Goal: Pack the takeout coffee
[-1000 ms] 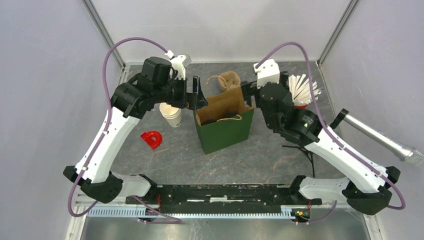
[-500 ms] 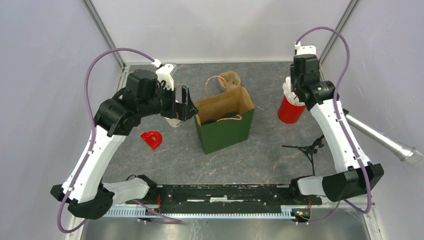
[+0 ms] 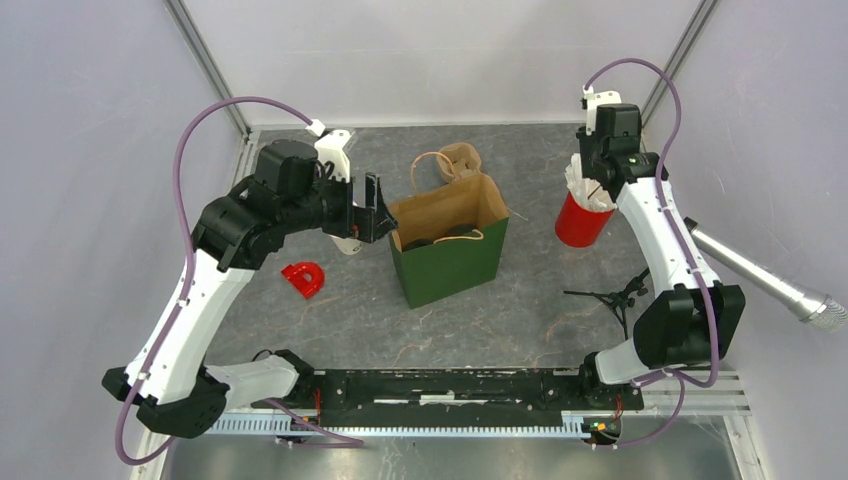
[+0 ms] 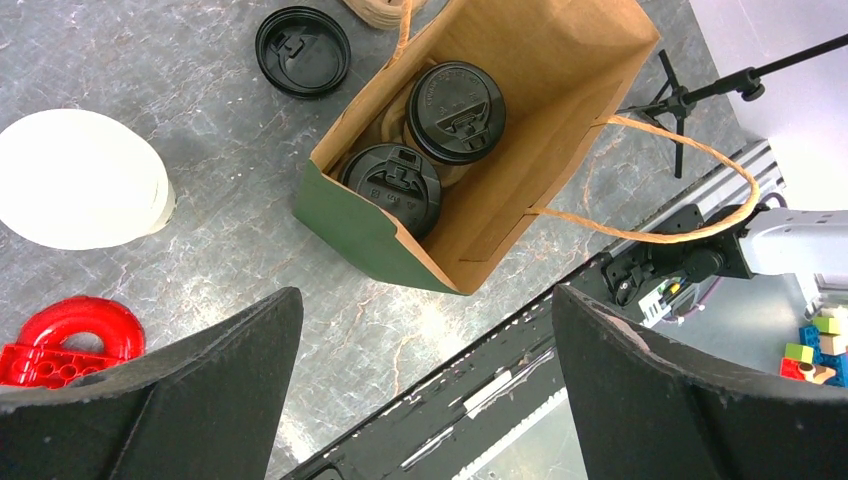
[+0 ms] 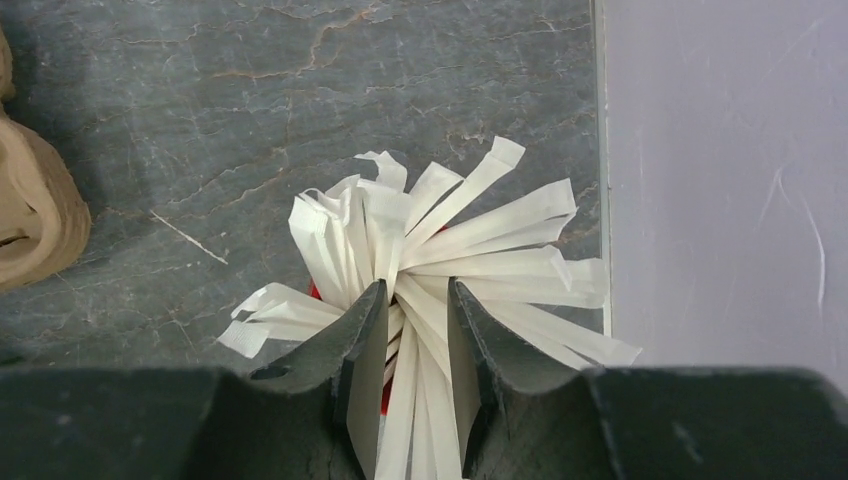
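Note:
Two takeout coffee cups with black lids stand inside the open green paper bag, brown on the inside. My left gripper hovers just left of the bag's mouth, open and empty. My right gripper is at the far right over the red cup of white straws. Its jaws stand narrow among the straws, with none of them pressed between the pads yet.
A stack of lidless white cups and a loose black lid lie left of the bag. A red plastic piece sits front left. A cardboard carrier is behind the bag. A microphone and small tripod are at right.
Only the right arm has left the bag: the left barely moved, still open. The right swung to the red cup at far right and began closing its jaws onto the straws.

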`<state>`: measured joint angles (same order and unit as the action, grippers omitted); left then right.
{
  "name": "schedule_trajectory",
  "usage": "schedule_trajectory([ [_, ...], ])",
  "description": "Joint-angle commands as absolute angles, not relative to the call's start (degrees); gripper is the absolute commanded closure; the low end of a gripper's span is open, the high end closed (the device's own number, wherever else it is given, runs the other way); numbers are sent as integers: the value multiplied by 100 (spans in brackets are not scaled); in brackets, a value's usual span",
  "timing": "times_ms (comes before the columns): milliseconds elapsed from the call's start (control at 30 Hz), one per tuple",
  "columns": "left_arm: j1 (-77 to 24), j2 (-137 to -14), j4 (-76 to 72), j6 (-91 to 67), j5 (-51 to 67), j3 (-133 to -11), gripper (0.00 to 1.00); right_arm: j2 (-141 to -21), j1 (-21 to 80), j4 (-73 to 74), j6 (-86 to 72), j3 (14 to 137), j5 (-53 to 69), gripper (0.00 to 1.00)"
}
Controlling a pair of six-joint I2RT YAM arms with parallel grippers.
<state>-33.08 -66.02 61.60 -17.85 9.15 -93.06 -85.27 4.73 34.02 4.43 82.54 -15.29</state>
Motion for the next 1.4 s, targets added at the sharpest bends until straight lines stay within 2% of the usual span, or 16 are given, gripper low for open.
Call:
schedule_trajectory([
  [0, -3279, -6698, 6086, -1444, 1017, -9471, 0, -8528, 325, 2822, 735, 8085, -1181, 66],
  [267, -3278, -6898, 6166, -1454, 1099, -9677, 0, -8749, 185, 2321, 834, 7745, -527, 67],
  [400, -3278, -6938, 6161, -1498, 1123, -9678, 0, -8865, 188, 2278, 852, 7703, -591, 67],
  [567, -3278, -6974, 6166, -1516, 1130, -9720, 0, -9012, 185, 2279, 953, 7847, -673, 83],
  [700, -3276, -7011, 6171, -1511, 1111, -9738, 0, -8968, 185, 2449, 954, 7981, -939, 89],
  [967, -3278, -7144, 6165, -1480, 1164, -9782, 0, -8402, 185, 2809, 618, 7835, -1115, 89],
  [1100, -3277, -7254, 6148, -1475, 1191, -9856, 0, -7997, 186, 2741, 580, 7679, -796, 89],
  [1367, -3279, -7292, 6111, -1564, 1325, -9866, 0, -7428, 202, 3284, 507, 8033, -855, 87],
])
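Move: The white paper-wrapped straws stand fanned out just under the right fingertips, their middle about 2 cm ahead and 7 cm below, in the red cup, itself 1 cm ahead, 1 cm to the left and 15 cm down. The cup carrier lies roughly 13 cm ahead and 27 cm to the left at table height, the green bag 8 cm back and 30 cm to the left. From the left hand the straws are some 22 cm ahead, 41 cm to the right and 17 cm lower. Down about 5 cm and slightly forward into the top of the straw bunch goes the right hand, its part-open fingers closing there to pinch a straw near its upper end. Then it climbs some 7 cm and draws back 4 cm, keeping the pinch, the fingertips tilting up a little. The left hand, wide open, eases about 3 cm forward, right and down towards the green bag. ##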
